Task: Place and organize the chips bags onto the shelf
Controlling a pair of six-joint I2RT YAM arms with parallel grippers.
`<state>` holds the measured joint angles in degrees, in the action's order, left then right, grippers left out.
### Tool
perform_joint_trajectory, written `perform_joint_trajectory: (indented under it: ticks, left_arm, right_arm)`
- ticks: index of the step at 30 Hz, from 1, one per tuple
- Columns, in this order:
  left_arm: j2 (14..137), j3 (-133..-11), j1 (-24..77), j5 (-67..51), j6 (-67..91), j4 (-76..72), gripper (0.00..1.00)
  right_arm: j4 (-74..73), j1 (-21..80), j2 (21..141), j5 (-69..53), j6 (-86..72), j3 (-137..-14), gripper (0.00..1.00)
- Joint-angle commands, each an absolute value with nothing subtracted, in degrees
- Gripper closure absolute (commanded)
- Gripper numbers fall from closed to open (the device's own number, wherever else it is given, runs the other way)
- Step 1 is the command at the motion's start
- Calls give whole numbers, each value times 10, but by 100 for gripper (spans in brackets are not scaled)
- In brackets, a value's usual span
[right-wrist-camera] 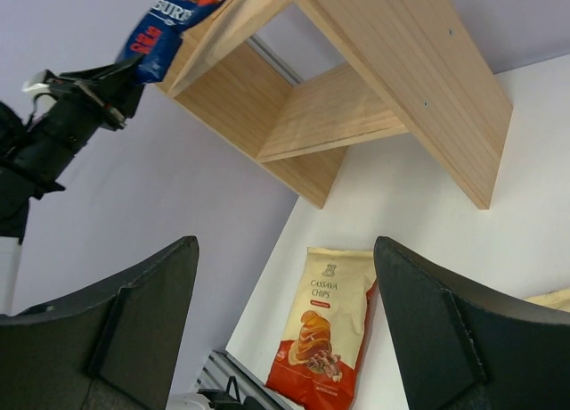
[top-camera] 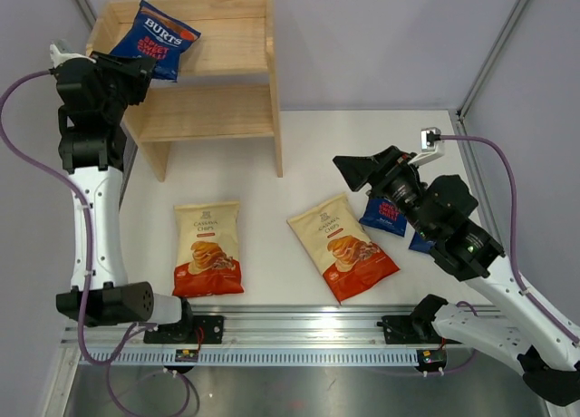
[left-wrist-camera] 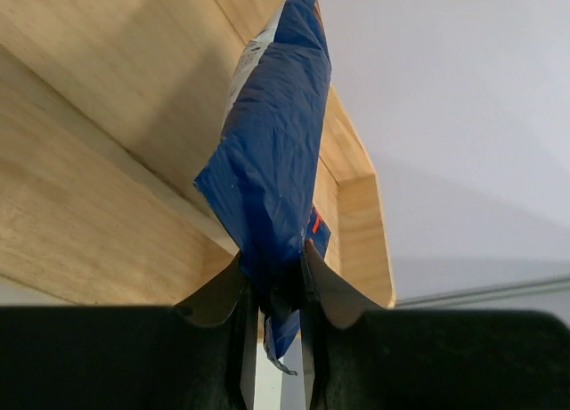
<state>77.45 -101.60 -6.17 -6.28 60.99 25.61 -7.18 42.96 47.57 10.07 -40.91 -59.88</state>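
Observation:
My left gripper (top-camera: 138,68) is shut on the lower edge of a dark blue BURTS chips bag (top-camera: 156,38) and holds it over the left part of the wooden shelf's top tier (top-camera: 231,36). In the left wrist view the bag (left-wrist-camera: 272,151) rises from between my pinching fingers (left-wrist-camera: 316,290). My right gripper (top-camera: 358,170) is open and empty, raised above the table. Two cream cassava chips bags lie flat on the table, one left (top-camera: 207,247), one middle (top-camera: 342,246). Two more blue bags (top-camera: 384,214) lie partly hidden under my right arm.
The shelf's lower tier (top-camera: 208,111) is bare. A metal rail (top-camera: 299,331) runs along the near table edge. Grey walls stand behind the shelf and at the right. The left cream bag also shows in the right wrist view (right-wrist-camera: 322,330).

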Motion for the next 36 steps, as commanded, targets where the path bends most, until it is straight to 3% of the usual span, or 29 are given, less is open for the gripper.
perform_joint_trajectory:
  ticks: [1,8,16,26,30,34,36]
  left_arm:
    - [794,-1070,-93,-114,665,281,100]
    - [841,-1063,-126,-97,737,272,96]
    - [937,-1207,-133,-82,747,353,88]
    - [949,-1200,-152,-53,732,370,81]
    - [941,-1203,-152,-40,705,367,63]
    - [946,-1223,-151,-42,679,379,36]
    - [940,-1226,-152,-40,659,386,31]
  right_arm:
    - [-77,426,458,126,-399,-594,13]
    - [-79,426,421,138,-408,-575,13]
    - [-76,425,392,156,-410,-550,13]
    - [-83,425,380,167,-403,-547,13]
    - [-82,426,385,167,-403,-546,13]
    - [-81,426,392,167,-404,-546,13]
    - [-84,426,396,167,-403,-549,13]
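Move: Just inside the left panel of the shelf's top board is where the left hand takes the blue Burts bag it still pinches by its bottom end: about 11 cm ahead, 4 cm left and 4 cm below. The left panel stands roughly 10 cm ahead and 10 cm left; the lower board lies some 12 cm ahead, 8 cm right and 30 cm below. From the empty right hand the spot is about 28 cm ahead, 43 cm left and 5 cm above. Carrying the bag left and forward into the top shelf's left end, about 8 cm left and 7 cm out, the left hand sinks some 4 cm while rolling its left side down by 15 degrees and tipping slightly downward. There its fingers open wide, letting go of the bag's bottom end, and it starts to rise a couple of centimetres. The empty right hand, still open, eases about 3 cm to the right and slightly back. ##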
